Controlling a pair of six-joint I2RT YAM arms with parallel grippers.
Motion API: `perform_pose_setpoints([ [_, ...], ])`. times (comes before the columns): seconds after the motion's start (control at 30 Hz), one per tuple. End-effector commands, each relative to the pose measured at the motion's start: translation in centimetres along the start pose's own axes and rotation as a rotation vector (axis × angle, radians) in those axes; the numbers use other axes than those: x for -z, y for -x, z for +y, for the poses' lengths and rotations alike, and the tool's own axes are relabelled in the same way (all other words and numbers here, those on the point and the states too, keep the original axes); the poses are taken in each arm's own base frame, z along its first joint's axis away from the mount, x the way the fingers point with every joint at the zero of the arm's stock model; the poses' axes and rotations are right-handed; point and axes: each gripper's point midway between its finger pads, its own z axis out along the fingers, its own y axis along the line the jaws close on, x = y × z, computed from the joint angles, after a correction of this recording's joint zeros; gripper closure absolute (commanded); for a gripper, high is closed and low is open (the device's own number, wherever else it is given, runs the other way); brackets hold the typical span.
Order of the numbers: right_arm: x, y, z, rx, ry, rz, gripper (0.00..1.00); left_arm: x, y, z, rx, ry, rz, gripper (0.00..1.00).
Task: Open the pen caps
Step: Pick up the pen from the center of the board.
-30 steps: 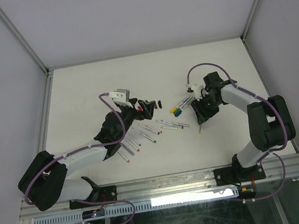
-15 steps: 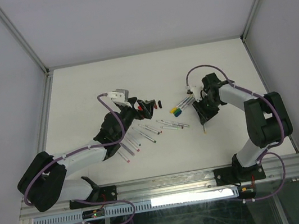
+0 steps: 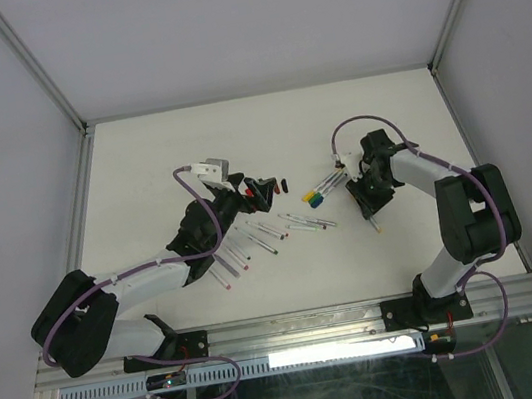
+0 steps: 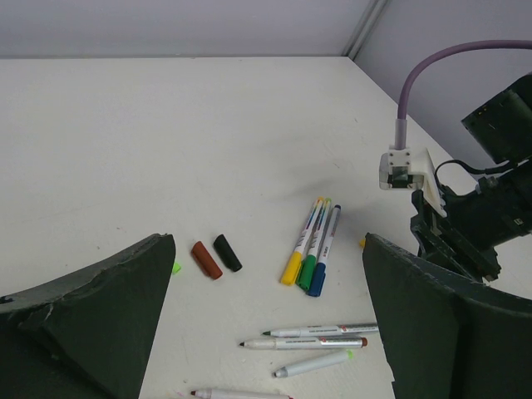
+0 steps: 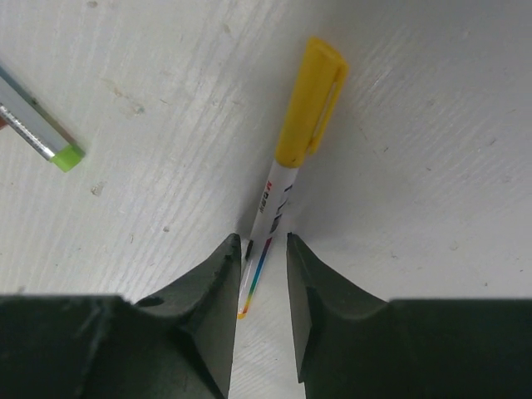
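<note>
My right gripper (image 5: 264,245) is part open around the white barrel of a pen (image 5: 274,199) lying on the table; its yellow cap (image 5: 312,100) points away from the fingers. From above, this pen (image 3: 375,225) sticks out toward the near edge below the right gripper (image 3: 366,206). My left gripper (image 4: 268,249) hangs wide open above the table and holds nothing. Beyond it lie three capped pens (image 4: 307,249), yellow, green and blue, side by side. Two loose pen caps, a brown-red one (image 4: 206,259) and a black one (image 4: 227,252), lie to their left.
Several uncapped pens (image 4: 320,337) lie between and below the left fingers, and more lie in a row (image 3: 243,249) beside the left arm. A grey pen end with a green tip (image 5: 41,129) lies left of the right gripper. The right arm (image 4: 478,216) fills the right of the left wrist view.
The right jaws have narrowed around the yellow-capped pen, and the pen's near end has swung rightward with the gripper. The left arm has stayed still.
</note>
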Motion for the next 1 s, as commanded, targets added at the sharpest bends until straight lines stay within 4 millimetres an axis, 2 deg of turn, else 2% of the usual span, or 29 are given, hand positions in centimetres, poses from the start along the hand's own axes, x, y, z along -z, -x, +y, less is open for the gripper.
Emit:
perform_pose_setpoints([
  [0.0, 0.1, 0.2, -1.0, 0.012, -0.031, -0.001, 0.68, 0.2, 2.6, -1.0, 0.004, -0.038, -0.087, 0.01],
  [0.3, -0.7, -0.2, -1.2, 0.018, -0.049, 0.030, 0.69, -0.1, 2.6, -1.0, 0.002, -0.033, -0.076, 0.01],
  [0.4, -0.5, -0.2, -1.6, 0.022, -0.074, 0.030, 0.76, -0.6, 2.4, -1.0, -0.001, -0.021, -0.059, 0.01],
  [0.53, -0.3, -0.2, -1.8, 0.024, -0.088, 0.027, 0.91, -0.9, 2.5, -1.2, 0.017, -0.020, -0.044, 0.01],
  [0.6, -0.1, 0.0, -1.6, 0.029, -0.078, 0.018, 1.00, -1.0, 2.4, -2.0, 0.046, -0.051, -0.036, 0.01],
  [0.93, 3.0, 2.0, -0.7, 0.003, -0.007, -0.148, 1.00, -1.5, 2.2, -7.6, 0.323, -0.309, 0.012, 0.01],
  [0.97, 3.4, 2.2, -0.5, 0.000, 0.007, -0.166, 1.00, -1.8, 1.5, -7.8, 0.349, -0.309, 0.033, 0.01],
])
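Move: The yellow-capped pen already lies between the right hand's parted fingertips, low on its white body; its middle is about 3 cm ahead and 2 cm left of that hand, at the same height. Three capped pens lie together some 11 cm left and 10 cm ahead of the hand; the open pens about 18 cm left and 2 cm ahead. From the left hand, the yellow-capped pen is roughly 26 cm to the right, level with it, and 17 cm below. The yellow-capped pen's white body is pinched near its tail end: the right fingers, first easing about a centimetre to the right and forward along the table, close fully on it, then start straight up by nearly a centimetre. Late on, the left hand, empty and wide open, swings about 4 cm right towards the pen, rolling and turning some 10 degrees clockwise. ##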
